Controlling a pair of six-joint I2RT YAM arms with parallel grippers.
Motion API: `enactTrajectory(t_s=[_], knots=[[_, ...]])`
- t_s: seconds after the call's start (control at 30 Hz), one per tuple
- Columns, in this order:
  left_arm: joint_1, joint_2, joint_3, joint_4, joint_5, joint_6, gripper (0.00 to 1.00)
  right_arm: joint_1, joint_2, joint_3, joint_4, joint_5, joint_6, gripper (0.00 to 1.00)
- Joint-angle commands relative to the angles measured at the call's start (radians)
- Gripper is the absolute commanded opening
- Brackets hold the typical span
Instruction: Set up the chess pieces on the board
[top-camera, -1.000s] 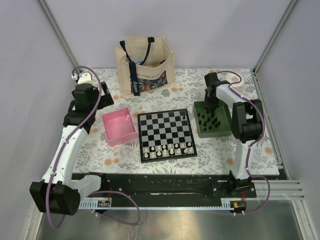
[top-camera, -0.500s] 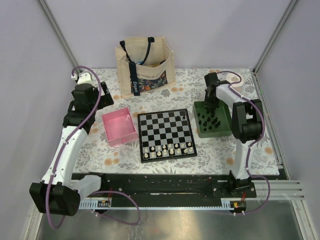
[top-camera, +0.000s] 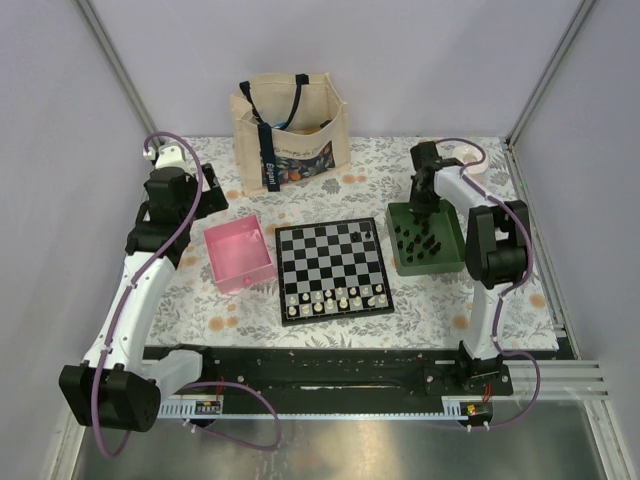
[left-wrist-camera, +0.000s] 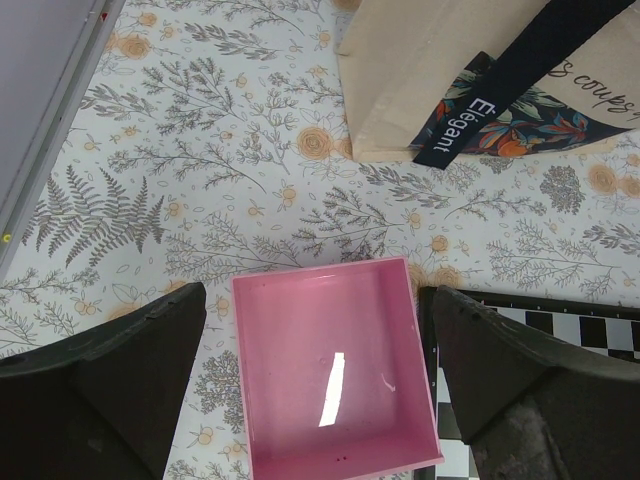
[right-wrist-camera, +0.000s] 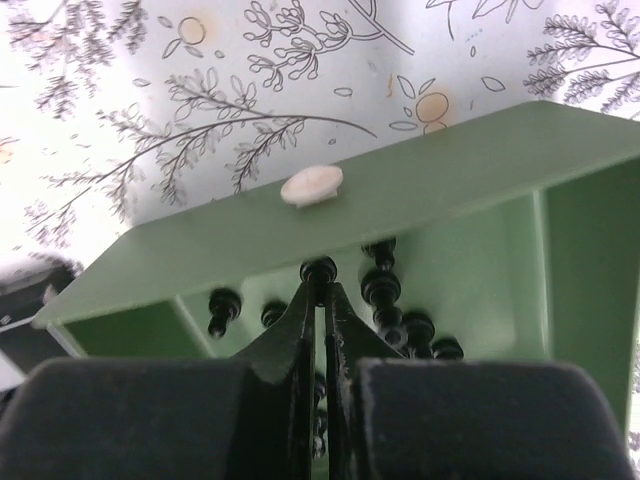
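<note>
The board (top-camera: 331, 262) lies in the middle of the table, with white pieces (top-camera: 335, 297) in its near rows and two black pieces near its far right corner. Several black chess pieces (right-wrist-camera: 385, 290) stand in the green tray (top-camera: 452, 265), to the right of the board. My right gripper (right-wrist-camera: 320, 282) reaches into that tray (right-wrist-camera: 420, 190) and is shut on one black chess piece (right-wrist-camera: 319, 268), pinching it just below its round head. My left gripper (left-wrist-camera: 312, 300) hangs open above the pink tray (left-wrist-camera: 320, 270) with nothing between its fingers.
A beige tote bag (top-camera: 290, 130) stands at the back of the table behind the board. The pink tray (top-camera: 262, 270) sits left of the board. A small white blob (right-wrist-camera: 311, 185) rests on the green tray's far rim.
The right gripper's jaws have closed on a black piece inside the green tray. The left arm has not moved.
</note>
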Motion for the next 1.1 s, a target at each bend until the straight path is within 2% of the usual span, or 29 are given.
enactTrajectory(t_s=[0.0,0.17,0.33,0.53,0.67,1.07], knots=[[0.002,-0.021,0.01,0.028,0.017,0.01,0.99,-0.002,-0.162,0.019,-0.023,-0.042,-0.005,0.0],[0.004,-0.016,0.01,0.028,0.022,0.008,0.99,0.021,-0.277,-0.03,-0.028,-0.051,0.02,0.0],[0.004,-0.019,0.009,0.028,0.025,0.008,0.99,0.114,-0.32,-0.013,-0.037,-0.07,0.032,0.0],[0.002,-0.021,0.009,0.028,0.023,0.01,0.99,0.303,-0.219,0.107,-0.051,-0.091,0.053,0.0],[0.002,-0.019,0.007,0.029,0.022,0.01,0.99,0.383,-0.127,0.153,-0.045,-0.09,0.053,0.0],[0.002,-0.016,0.009,0.026,0.013,0.011,0.99,0.436,0.021,0.185,-0.054,-0.107,0.003,0.0]])
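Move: The right hand already grips a black pawn inside the green tray. The empty square it is taken to, third from the board's right edge in the second row from the far side, lies about 21 cm left, 6 cm back and 1 cm below. Two black pawns already stand in that row, about 18 and 15 cm left, both 5 cm back; the tray's middle is 7 cm straight back. From the left hand the square is roughly 32 cm right, 4 cm ahead and 22 cm down. The right hand, still pinching the black pawn, lifts it straight up out of the green tray by some 12 cm, then swings left over the tray's wall and past the two standing pawns, travelling about 21 cm left with a slight draw back while the wrist turns roughly 25 degrees counter-clockwise. From the top of that arc it sinks about 9 cm towards the empty square beside them, keeping its fingers shut and the pawn still in the air. ##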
